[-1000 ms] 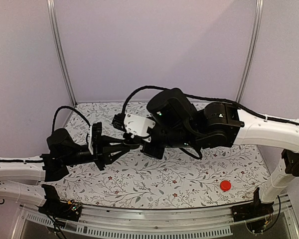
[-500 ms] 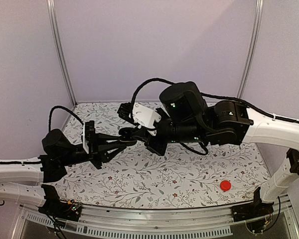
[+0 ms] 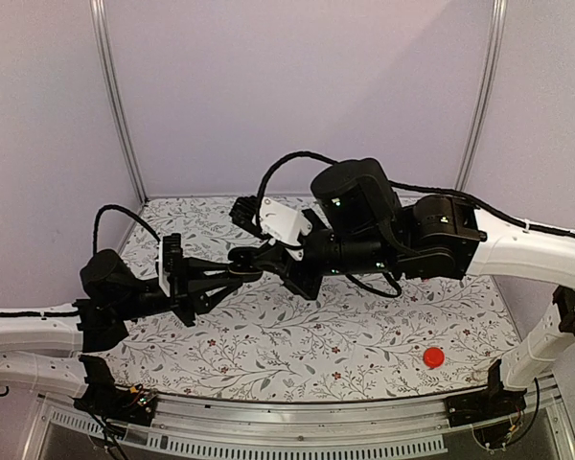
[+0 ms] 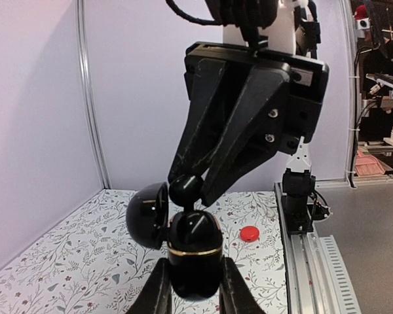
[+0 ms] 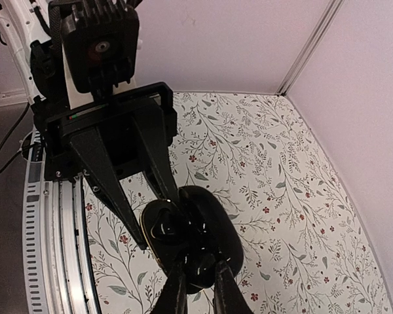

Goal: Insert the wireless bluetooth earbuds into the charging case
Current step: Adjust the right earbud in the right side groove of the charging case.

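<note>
The glossy black charging case [image 4: 195, 255] is held up in the air, upright, with my left gripper [image 4: 195, 278] shut on its lower half. Its round lid [image 4: 147, 212] is swung open to the left. My right gripper [image 4: 188, 190] comes down from above, shut on a black earbud [image 4: 185, 188] that touches the case's open top. From the right wrist view the earbud [image 5: 200, 261] sits between my right gripper [image 5: 198, 269] fingers over the open case [image 5: 162, 222]. In the top view both grippers, left [image 3: 241, 275] and right [image 3: 254, 259], meet above the table's middle left.
A flat red disc [image 3: 433, 357] lies on the floral table cover [image 3: 345, 326] at the front right, also seen as the red disc [image 4: 249, 233] in the left wrist view. Metal posts [image 3: 115, 96] and plain walls enclose the back.
The right arm has turned its gripper a little over the case. The left arm has drawn back a little to the left, still holding the case. Almost nothing moved in the last half second.
</note>
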### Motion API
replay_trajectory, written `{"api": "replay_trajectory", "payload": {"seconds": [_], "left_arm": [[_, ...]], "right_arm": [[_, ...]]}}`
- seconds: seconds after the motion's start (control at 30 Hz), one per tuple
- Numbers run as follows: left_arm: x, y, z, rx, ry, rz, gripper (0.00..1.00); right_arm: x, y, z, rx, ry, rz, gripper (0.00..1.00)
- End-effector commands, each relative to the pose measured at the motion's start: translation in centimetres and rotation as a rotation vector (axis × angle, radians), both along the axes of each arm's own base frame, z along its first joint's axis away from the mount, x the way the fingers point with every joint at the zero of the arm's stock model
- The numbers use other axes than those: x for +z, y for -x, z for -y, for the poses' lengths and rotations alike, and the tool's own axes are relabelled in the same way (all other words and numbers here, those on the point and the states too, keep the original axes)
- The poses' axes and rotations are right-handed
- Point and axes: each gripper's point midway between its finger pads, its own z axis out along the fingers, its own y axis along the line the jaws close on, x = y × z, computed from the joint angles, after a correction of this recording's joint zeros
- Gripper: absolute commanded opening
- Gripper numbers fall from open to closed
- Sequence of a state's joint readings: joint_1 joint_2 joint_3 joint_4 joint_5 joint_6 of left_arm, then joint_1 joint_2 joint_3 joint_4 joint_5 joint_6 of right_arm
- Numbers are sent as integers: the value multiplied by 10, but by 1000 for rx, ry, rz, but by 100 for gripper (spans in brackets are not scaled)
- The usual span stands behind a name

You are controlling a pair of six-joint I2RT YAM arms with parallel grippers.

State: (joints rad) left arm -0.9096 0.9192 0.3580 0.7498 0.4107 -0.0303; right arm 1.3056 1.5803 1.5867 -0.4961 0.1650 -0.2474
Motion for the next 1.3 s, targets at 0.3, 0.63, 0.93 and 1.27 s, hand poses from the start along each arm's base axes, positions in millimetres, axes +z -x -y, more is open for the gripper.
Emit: {"api": "replay_trajectory", "payload": {"seconds": [0.3, 0.63, 0.93, 1.27], "left_arm": [[15, 6, -4, -15, 56, 36, 11], [13, 5, -2, -17, 47, 30, 11], [12, 6, -1, -30, 48, 33, 10], [14, 18, 0, -92, 50, 43, 10]], "right_arm": [[8, -5, 17, -26, -21, -8, 22], [18, -1, 17, -3, -44, -10, 30], [26, 0, 26, -18, -81, -32, 39], [61, -30, 61, 40, -317, -231, 49]]}}
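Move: The right earbud is already pinched in the right hand's tips, practically at its hand point. Its place is the open charging case, whose middle lies about 2 cm left, 1 cm back and 1 cm below the right hand. The other earbud sits roughly 2 cm left, 1 cm back and 2 cm below that hand; the raised lid is some 2 cm ahead and 2 cm left. From the left hand, holding the case, the right earbud is about 4 cm right, 1 cm ahead and 2 cm up. The right earbud is let go over its groove as the right fingers spread from nearly shut to about half open, the right hand first easing back only some 1 cm to the right. That hand then pulls clear of the case faster, to the right, forward and up, about 5 cm rightward in all, its fingertips tipping up some 10 degrees. The left hand keeps its grip on the case, almost still. ##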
